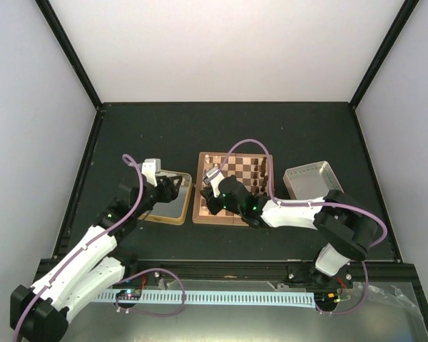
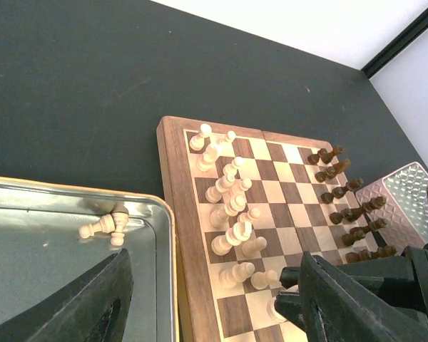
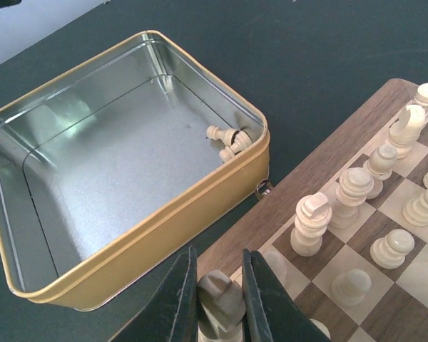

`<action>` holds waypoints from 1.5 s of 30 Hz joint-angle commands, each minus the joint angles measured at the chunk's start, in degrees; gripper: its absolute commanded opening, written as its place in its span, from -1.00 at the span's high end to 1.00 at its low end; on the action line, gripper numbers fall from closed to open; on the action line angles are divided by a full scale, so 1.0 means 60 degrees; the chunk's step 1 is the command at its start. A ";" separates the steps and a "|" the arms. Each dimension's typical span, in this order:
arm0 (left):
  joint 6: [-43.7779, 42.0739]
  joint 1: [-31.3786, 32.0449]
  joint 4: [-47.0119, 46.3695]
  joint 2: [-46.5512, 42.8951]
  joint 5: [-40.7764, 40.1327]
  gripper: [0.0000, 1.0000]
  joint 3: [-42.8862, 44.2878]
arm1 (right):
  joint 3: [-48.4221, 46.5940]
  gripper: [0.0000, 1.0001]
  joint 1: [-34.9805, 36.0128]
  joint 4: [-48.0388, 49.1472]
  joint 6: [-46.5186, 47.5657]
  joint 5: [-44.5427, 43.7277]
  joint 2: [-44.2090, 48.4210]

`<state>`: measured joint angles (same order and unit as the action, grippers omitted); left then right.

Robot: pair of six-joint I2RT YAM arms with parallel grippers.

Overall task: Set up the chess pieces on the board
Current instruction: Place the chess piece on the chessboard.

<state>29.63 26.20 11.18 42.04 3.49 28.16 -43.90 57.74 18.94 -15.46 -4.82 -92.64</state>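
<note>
The board lies mid-table. Cream chess pieces stand in its two left columns and dark ones along its right side. My right gripper is shut on a cream piece over the board's near left corner, by the border. The left wrist view also shows that held piece. My left gripper hangs open over the gold tin, holding nothing. Two cream pieces lie on their sides in the tin's far corner.
The gold tin sits just left of the board, its wall close to my right fingers. A silver-grey tray lies right of the board. Black mat surrounds everything, with white walls beyond it.
</note>
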 commanded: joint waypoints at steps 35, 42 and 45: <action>-0.0052 -0.0030 0.0157 0.0160 0.0203 -0.31 0.0535 | 0.0645 0.80 0.0015 0.1290 0.0204 0.0135 -0.0750; -0.0045 -0.0030 0.0136 0.0174 0.0220 -0.31 0.0536 | 0.1101 0.79 0.0016 0.1378 -0.0119 -0.0084 -0.0365; -0.0023 -0.0030 0.0158 0.0158 0.0232 -0.31 0.0536 | 0.1229 0.79 0.0016 0.1442 -0.0186 -0.0119 -0.0365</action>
<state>29.61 26.20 11.22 42.89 4.23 28.82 -37.54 57.74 24.73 -15.55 -3.55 -96.07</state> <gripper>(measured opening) 0.654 0.129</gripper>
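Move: The right hand holds a light chess piece over the board's near left corner. The empty square between bishop and corner rook lies about 1 cm to its left, level with it, and 9 cm below. The bishop is about 3 cm ahead and 1 cm left, the corner rook 3 cm back and 1 cm left, the bishop's pawn 3 cm ahead and 2 cm right. From the left hand that square lies roughly 4 cm back, 9 cm right and 17 cm down. Still pinching the light chess piece by its head, the right hand lowers it about 5 cm towards the near left corner of the board. In the last part of the descent the hand also draws some 1.5 cm back and as much to the right, away from the bishop. The wrist hardly turns and the grip stays closed. ##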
